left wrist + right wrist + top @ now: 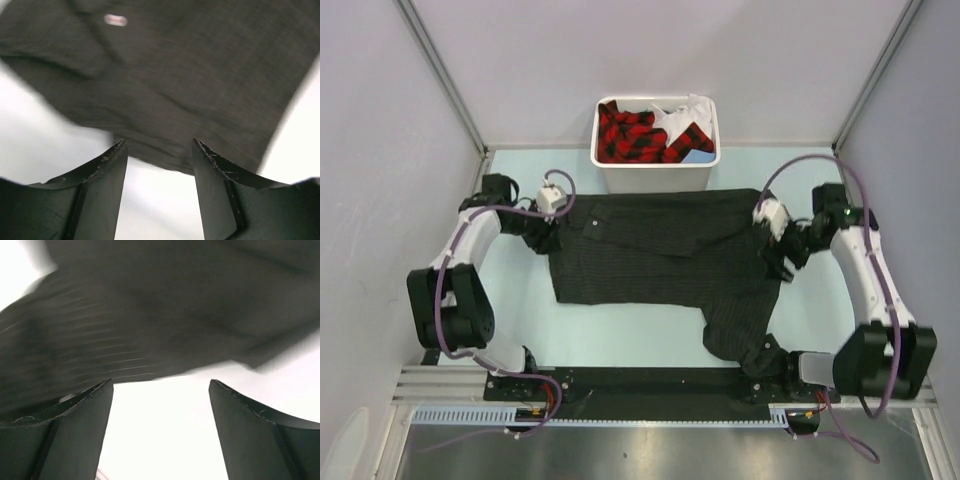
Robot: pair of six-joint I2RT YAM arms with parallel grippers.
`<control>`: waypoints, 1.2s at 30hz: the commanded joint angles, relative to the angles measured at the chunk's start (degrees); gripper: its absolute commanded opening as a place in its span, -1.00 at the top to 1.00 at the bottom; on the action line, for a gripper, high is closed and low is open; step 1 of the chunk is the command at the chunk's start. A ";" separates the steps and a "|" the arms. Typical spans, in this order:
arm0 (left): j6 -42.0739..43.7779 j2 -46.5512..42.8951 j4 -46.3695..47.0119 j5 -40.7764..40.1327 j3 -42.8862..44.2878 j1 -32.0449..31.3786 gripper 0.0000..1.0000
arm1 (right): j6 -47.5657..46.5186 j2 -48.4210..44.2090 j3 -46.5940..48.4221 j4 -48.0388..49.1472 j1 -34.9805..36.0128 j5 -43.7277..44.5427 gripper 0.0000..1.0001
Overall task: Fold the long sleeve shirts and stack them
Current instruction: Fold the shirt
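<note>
One long sleeve shirt (650, 250), black with fine pale pinstripes, lies spread across the table, and one sleeve (745, 335) trails toward the near edge. My left gripper (547, 240) sits at the shirt's left edge, near a cuff. In the left wrist view it (159, 142) is open with only bare table between the fingers; the shirt (200, 80) and its white cuff button (115, 20) lie just beyond the tips. My right gripper (781, 264) is at the shirt's right edge. The right wrist view shows it (161, 382) open and empty, the striped cloth (130, 325) just ahead.
A white bin (655, 180) stands at the back centre, touching the shirt's far edge, and holds red-and-black plaid clothing (630, 133) and a white garment (682, 112). Grey walls close in left and right. The arm bases and a metal rail (650, 420) run along the near edge.
</note>
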 commanded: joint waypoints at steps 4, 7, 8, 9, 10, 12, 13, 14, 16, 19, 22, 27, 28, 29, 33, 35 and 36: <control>20.47 -10.71 -5.52 0.98 -15.99 -5.72 -0.24 | -16.97 -17.75 -25.57 -7.17 11.03 -2.21 -0.65; 20.83 -11.86 -5.26 -0.35 -18.99 -6.96 -0.26 | -16.88 -19.01 -28.58 -6.01 16.48 -0.98 -0.64; 21.27 -12.13 -5.26 -0.44 -19.86 -6.96 -0.26 | -17.15 -19.01 -28.94 -6.19 17.63 -0.28 -0.62; 21.53 -12.48 -5.17 -0.70 -20.39 -6.87 -0.27 | -17.41 -18.92 -29.29 -6.80 19.03 -0.01 -0.61; 21.88 -12.57 -5.25 -1.40 -20.75 -6.87 -0.27 | -17.93 -18.92 -29.82 -7.33 19.74 0.43 -0.61; 22.15 -13.27 -4.47 -2.19 -21.98 -6.87 -0.28 | -19.95 -19.36 -30.61 -8.47 20.97 1.22 -0.61; 22.15 -13.44 -4.38 -2.54 -22.33 -6.87 -0.28 | -20.31 -19.71 -31.05 -8.65 22.37 2.44 -0.61; 22.24 -13.62 -4.03 -3.07 -22.86 -6.96 -0.28 | -21.62 -20.49 -32.10 -8.83 23.17 2.97 -0.63; 22.41 -13.88 -3.68 -3.42 -23.39 -6.96 -0.29 | -22.42 -21.20 -33.07 -9.44 25.36 3.94 -0.65; 22.41 -13.80 -3.06 -4.30 -24.18 -6.87 -0.29 | -22.77 -22.34 -34.22 -9.45 27.56 4.21 -0.68; 22.50 -13.71 -2.18 -4.66 -25.06 -6.87 -0.29 | -21.37 -22.35 -35.54 -7.60 31.17 4.91 -0.69; 23.11 -15.02 -0.95 -5.09 -26.55 -6.87 -0.31 | -15.33 -19.72 -36.50 -0.41 32.23 5.52 -0.28; 24.07 -15.29 -0.69 -5.18 -27.25 -8.61 -0.30 | -12.95 -19.10 -36.51 1.61 32.23 6.05 -0.06; 24.78 -15.73 -0.60 -5.36 -27.60 -8.80 -0.29 | -11.54 -18.57 -36.33 4.07 32.05 6.49 0.12; 30.05 -18.71 0.10 -6.50 -29.97 -9.07 -0.26 | -6.69 -20.05 -34.66 4.53 31.53 7.28 1.00; 34.26 -21.00 0.11 -7.20 -31.56 -9.77 -0.22 | -5.64 -23.04 -34.31 3.49 31.52 7.37 1.00; 36.71 -21.87 0.11 -7.55 -32.17 -10.12 -0.19 | -5.55 -24.01 -34.13 2.95 31.35 7.37 1.00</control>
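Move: The right hand's target, the outer edge of the hanging right sleeve, lies about 18 cm back, 7 cm to its left and 13 cm below. The inner angle where sleeve meets hem is roughly 10 cm back and 16 cm left. For the left hand, the shirt's near left corner is some 14 cm back, 2 cm right and 10 cm down; the folded-over left cuff is 7 cm ahead and 7 cm right. Back and down come both hands off the far side of the shirt, fast and then easing. The right swings back some 20 cm with a leftward drift, turning about 45 degrees counter-clockwise, then edges slightly forward as its fingers close and pinch the sleeve's edge. The left, fingers staying open, pulls back and sinks to the near left corner, turning clockwise. ##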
